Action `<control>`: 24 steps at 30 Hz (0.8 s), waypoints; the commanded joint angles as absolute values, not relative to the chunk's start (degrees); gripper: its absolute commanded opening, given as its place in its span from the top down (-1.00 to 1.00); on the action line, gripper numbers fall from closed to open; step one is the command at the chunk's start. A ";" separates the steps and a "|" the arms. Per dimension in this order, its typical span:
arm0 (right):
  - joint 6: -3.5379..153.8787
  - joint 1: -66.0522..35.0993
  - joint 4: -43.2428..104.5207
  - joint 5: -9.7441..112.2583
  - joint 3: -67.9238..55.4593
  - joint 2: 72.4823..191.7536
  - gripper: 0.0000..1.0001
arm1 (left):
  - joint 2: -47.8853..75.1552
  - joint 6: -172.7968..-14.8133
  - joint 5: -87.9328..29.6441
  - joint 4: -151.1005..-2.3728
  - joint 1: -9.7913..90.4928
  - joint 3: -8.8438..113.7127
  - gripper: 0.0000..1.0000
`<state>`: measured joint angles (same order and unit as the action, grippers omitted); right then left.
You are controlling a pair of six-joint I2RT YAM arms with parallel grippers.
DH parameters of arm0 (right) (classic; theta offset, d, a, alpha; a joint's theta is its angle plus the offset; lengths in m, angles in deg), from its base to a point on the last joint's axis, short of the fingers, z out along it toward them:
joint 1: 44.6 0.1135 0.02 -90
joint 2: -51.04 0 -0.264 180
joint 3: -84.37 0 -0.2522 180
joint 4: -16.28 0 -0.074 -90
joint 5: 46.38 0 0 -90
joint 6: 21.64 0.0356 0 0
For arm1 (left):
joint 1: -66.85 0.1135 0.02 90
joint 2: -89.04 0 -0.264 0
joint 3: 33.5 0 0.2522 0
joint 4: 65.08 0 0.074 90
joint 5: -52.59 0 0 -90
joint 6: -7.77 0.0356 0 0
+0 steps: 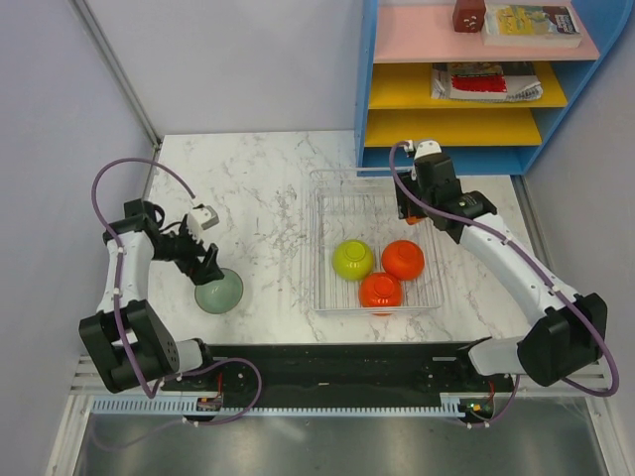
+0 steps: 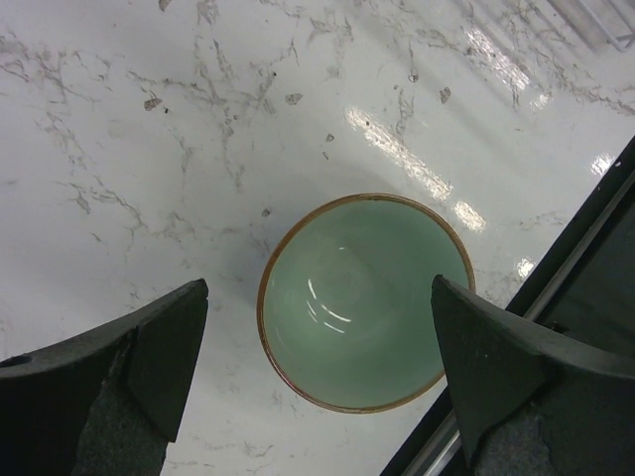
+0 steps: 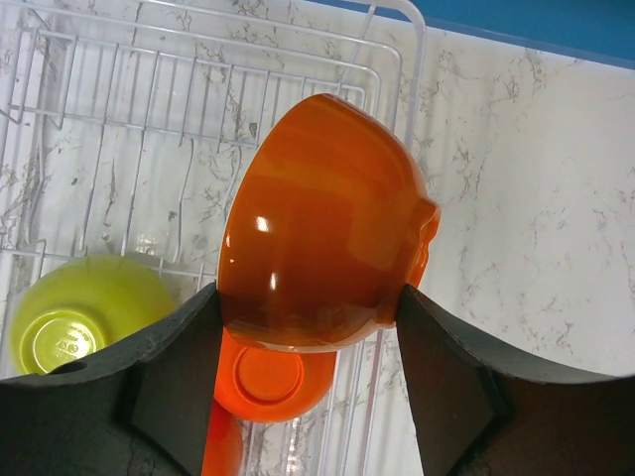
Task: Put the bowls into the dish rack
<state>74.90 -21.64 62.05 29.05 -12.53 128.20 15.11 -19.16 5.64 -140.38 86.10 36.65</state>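
Note:
A pale sage-green bowl (image 1: 219, 292) stands upright on the marble table at the near left. My left gripper (image 1: 203, 263) hovers open just above it; in the left wrist view the bowl (image 2: 362, 302) lies between and below the spread fingers, untouched by the left gripper (image 2: 317, 288). The dish rack (image 1: 319, 238) holds a yellow-green bowl (image 1: 352, 260) and two orange-red bowls (image 1: 403, 260) (image 1: 381, 291), all upside down. My right gripper (image 3: 308, 297) is shut on a third orange-red bowl (image 3: 317, 218), tilted, over the rack's (image 3: 198, 79) far right side.
A blue shelf unit (image 1: 476, 69) with pink and yellow boards and books stands behind the rack. A black rail (image 1: 337, 372) runs along the table's near edge, close to the sage-green bowl. Bare marble lies between that bowl and the rack.

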 commanded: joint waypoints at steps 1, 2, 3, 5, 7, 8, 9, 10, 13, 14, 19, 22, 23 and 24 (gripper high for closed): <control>72.40 -19.65 60.63 25.52 -11.20 129.17 1.00 | 13.81 -12.44 5.58 -144.67 87.59 37.75 -0.99; 72.14 -18.95 60.54 25.77 -11.12 129.35 1.00 | 13.72 -12.27 5.49 -144.76 87.85 37.48 -0.99; 71.61 -18.59 60.54 26.12 -11.03 129.87 1.00 | 13.89 -11.92 5.31 -144.93 88.12 37.40 -0.99; 71.26 -17.37 60.54 26.13 -10.68 130.57 1.00 | 13.89 -11.48 4.78 -145.11 88.56 37.22 -0.99; 70.82 -16.74 60.19 25.69 -10.33 131.54 1.00 | 13.98 -11.04 4.87 -145.37 89.00 37.13 -0.99; 70.64 -16.39 60.02 25.69 -10.15 132.15 1.00 | 13.98 -10.77 4.87 -145.46 89.26 37.13 -0.99; 70.38 -16.30 59.84 25.51 -9.97 132.60 1.00 | 13.98 -10.77 4.87 -145.64 89.35 37.04 -0.99; 70.12 -16.04 59.75 25.25 -9.62 133.03 1.00 | 13.90 -10.60 4.87 -145.72 89.44 36.87 -0.99; 68.89 -15.86 58.88 24.72 -9.44 134.71 1.00 | 13.72 -10.16 4.87 -145.99 89.61 36.69 -0.99; 68.88 -15.69 58.52 24.72 -9.53 135.32 1.00 | 13.72 -9.89 4.96 -146.08 89.70 36.60 -0.99; 68.88 -15.60 57.03 27.35 -9.97 137.08 1.00 | 13.54 -9.36 4.78 -146.78 90.14 36.69 -0.97; 68.88 -15.07 56.50 28.14 -9.88 138.05 1.00 | 13.37 -8.84 4.87 -147.30 90.14 36.60 -0.95; 68.88 -14.99 56.50 28.15 -9.88 138.48 1.00 | 13.45 -8.66 4.78 -147.48 90.05 36.60 -0.94; 67.49 -14.90 56.15 28.06 -9.88 138.66 1.00 | 13.28 -8.57 4.69 -147.48 90.14 36.52 -0.93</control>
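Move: Hanging over the back right of the rack, the right hand already grips an orange bowl; the open slot lies about 5 cm left, 1 cm ahead and 12 cm below. The far orange bowl sits 9 cm back and 2 cm left, the lime bowl 11 cm left of that, the near orange bowl 16 cm back and 7 cm left of the hand. From the open left hand, the pale green bowl is some 3 cm back, 2 cm right, 6 cm below. Lowering the gripped orange bowl towards the rack's back row, the right hand sinks about 5 cm and shifts some 4 cm left, easing slightly forward late on, with a counter-clockwise turn and a slight roll of about 10 degrees in all. The left hand, fingers still wide, creeps about 2 cm back and leftward with a small sink, closing in on the pale green bowl. ##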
